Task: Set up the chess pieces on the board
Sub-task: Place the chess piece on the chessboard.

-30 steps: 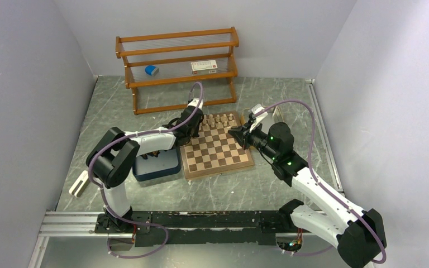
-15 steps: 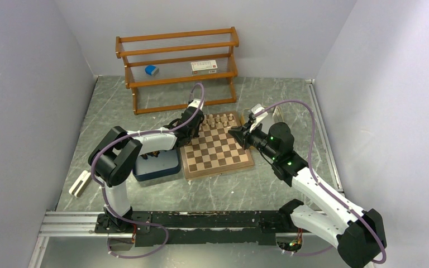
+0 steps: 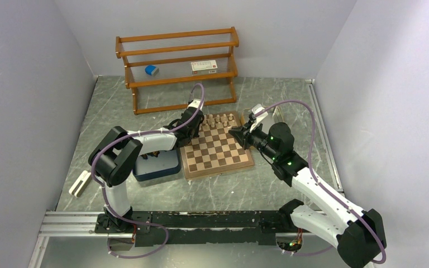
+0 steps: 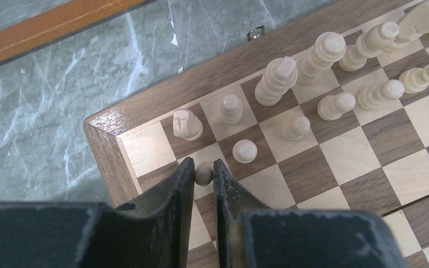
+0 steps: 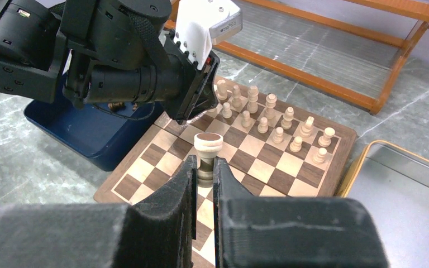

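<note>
The board [image 3: 217, 151] lies mid-table, with cream chess pieces [image 3: 219, 119] in its two far rows. In the left wrist view my left gripper [image 4: 203, 167] is opening around a cream pawn [image 4: 203, 175] over a light square by the board's far-left corner [image 4: 103, 125], next to another pawn [image 4: 244, 151] and a rook [image 4: 187, 124]. In the top view the left gripper [image 3: 196, 127] is at that corner. My right gripper [image 5: 204, 164] is shut on a flat-topped cream piece [image 5: 207, 144], held above the board [image 5: 145, 173] at its right side [image 3: 236, 133]. No dark pieces stand on the board.
A navy tray [image 3: 156, 164] sits left of the board, under the left arm. A yellow tray rim [image 5: 368, 153] shows right of the board. A wooden rack [image 3: 177, 67] stands at the back. A small white object [image 3: 79, 183] lies at the near left.
The left arm has stayed at the board's far-left corner. The right arm has not moved.
</note>
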Tool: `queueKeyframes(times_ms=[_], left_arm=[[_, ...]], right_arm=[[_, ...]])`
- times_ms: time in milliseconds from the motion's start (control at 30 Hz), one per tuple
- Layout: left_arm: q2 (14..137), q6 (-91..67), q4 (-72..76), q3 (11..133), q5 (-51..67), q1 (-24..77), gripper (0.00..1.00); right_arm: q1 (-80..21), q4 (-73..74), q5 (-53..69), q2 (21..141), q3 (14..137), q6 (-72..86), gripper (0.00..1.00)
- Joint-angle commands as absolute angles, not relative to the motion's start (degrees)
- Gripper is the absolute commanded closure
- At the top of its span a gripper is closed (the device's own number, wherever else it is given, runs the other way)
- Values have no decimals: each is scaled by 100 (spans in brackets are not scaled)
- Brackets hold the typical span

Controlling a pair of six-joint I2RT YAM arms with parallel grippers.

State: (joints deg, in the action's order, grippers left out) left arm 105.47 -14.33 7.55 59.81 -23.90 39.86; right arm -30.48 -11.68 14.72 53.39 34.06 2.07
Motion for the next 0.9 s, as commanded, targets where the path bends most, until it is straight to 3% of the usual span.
queueKeyframes(times_ms=[0,567,867], left_arm=[[10567,-1442,876,5953,-2414,4008,76],[9747,-1813,338,6231,-2084,3997,62],[8478,-2167,121,6162,-879,3971,53]], right_arm=[[-3011,-1270,1439,5283,3350,136,100],[-3006,-1539,1830,5568,3390,777,99],[-3000,-2019,1394,5837,3526,2292,97]])
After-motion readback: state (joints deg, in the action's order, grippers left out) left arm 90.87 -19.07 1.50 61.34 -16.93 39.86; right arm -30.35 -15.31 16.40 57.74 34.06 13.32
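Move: The left hand's point is on the light pawn between its fingers, whose middle is about 1 cm below. The next pawn stands roughly 2 cm to the hand's right and 1 cm farther out, the knight about 2 cm ahead and 1 cm left. For the right hand, holding a light piece high, that first pawn is some 12 cm ahead, 13 cm left and 18 cm down; the empty far-left corner square is roughly 14 cm ahead, 16 cm left and 19 cm down. The left hand stays down at the board while its fingers, already slackening round the pawn, keep spreading to about twice their gap, then it pulls clear faster and faster, some 10 cm up with a slight drift back and to the right, its left side dipping about 10 degrees. Only as the left hand leaves does the right start, easing about 1.5 cm left and 1 cm down towards the empty far-left corner, rolling some 10 degrees about the line of its fingers and keeping its grip on its piece. ##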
